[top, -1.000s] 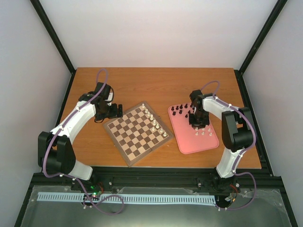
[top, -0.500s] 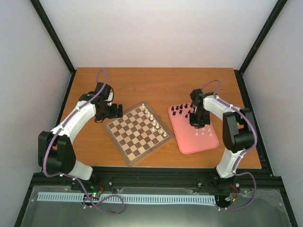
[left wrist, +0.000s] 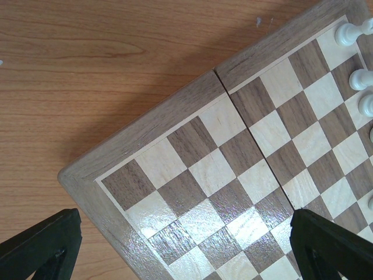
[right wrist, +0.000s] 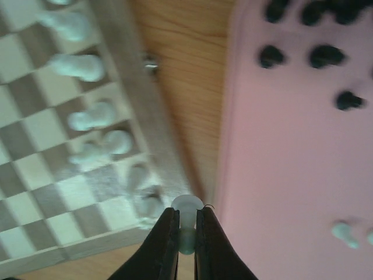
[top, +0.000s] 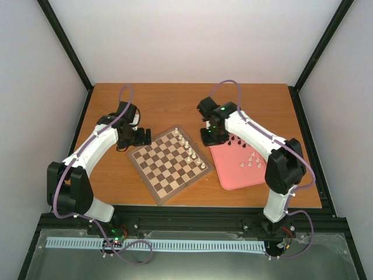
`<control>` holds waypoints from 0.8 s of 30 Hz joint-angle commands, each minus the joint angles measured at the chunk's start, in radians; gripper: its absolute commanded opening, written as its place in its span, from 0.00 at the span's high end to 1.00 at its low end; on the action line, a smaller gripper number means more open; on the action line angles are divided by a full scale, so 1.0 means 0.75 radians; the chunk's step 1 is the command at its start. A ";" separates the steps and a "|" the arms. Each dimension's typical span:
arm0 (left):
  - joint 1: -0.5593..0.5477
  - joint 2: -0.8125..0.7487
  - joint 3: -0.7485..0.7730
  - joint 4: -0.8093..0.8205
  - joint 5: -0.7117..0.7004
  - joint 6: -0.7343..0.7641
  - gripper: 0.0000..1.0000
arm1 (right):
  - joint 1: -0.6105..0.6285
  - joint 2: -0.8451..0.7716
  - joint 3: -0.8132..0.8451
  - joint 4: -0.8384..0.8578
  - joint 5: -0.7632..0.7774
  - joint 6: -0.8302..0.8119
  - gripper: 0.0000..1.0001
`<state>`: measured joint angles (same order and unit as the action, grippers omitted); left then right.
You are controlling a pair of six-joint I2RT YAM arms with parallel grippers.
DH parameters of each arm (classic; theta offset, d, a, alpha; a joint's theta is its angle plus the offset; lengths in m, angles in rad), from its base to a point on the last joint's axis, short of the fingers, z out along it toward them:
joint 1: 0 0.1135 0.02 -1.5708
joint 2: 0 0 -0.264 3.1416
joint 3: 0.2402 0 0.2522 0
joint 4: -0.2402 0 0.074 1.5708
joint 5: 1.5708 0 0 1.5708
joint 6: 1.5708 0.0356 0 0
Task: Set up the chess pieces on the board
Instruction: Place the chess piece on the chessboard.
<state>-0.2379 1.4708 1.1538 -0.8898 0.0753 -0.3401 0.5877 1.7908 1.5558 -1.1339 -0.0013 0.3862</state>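
Observation:
The board lies angled at mid-table, with a row of white chess pieces along its right edge. More black chess pieces and white ones stand on the pink tray. My right gripper hangs over the gap between board and tray. In the right wrist view this gripper is shut on a white chess piece, above the board's border. My left gripper rests open at the board's left corner, nothing between its fingers.
The pink tray lies right of the board, black pieces at its far end and several white ones nearer. A strip of bare wooden table separates tray and board. Black frame rails border the table.
My right gripper closed on a white piece over the tray, lifted it and swung left to the board's right edge. The left arm has not moved.

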 commanded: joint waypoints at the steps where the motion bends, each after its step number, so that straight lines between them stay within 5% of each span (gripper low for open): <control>1: -0.008 -0.012 0.020 -0.002 0.004 0.014 0.00 | 0.149 0.102 0.143 -0.084 0.000 0.057 0.97; 8: -0.008 -0.019 0.020 -0.001 0.006 0.015 0.00 | 0.324 0.175 0.224 -0.127 -0.009 0.051 0.97; 24: -0.007 -0.016 0.024 -0.009 0.000 0.016 0.00 | 0.360 0.248 0.085 -0.003 -0.116 -0.032 0.97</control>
<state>-0.2379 1.4708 1.1538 -0.8898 0.0753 -0.3401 0.8478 1.9537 1.6321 -1.1637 -0.0685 0.3847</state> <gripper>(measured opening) 0.997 0.066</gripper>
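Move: The right hand holds a white chess piece; the empty square it seems bound for, by the board's right-hand corner, is about 7 cm back, 9 cm left and 11 cm below. The white corner piece stands roughly 5 cm back and 6 cm left of the hand, the lone white pawn 2 cm back and 13 cm left. From the left hand that square lies some 8 cm back and 23 cm right. Right hand swings about 9 cm left, drawing back, then sinks towards the board's right corner, still pinching the piece. ##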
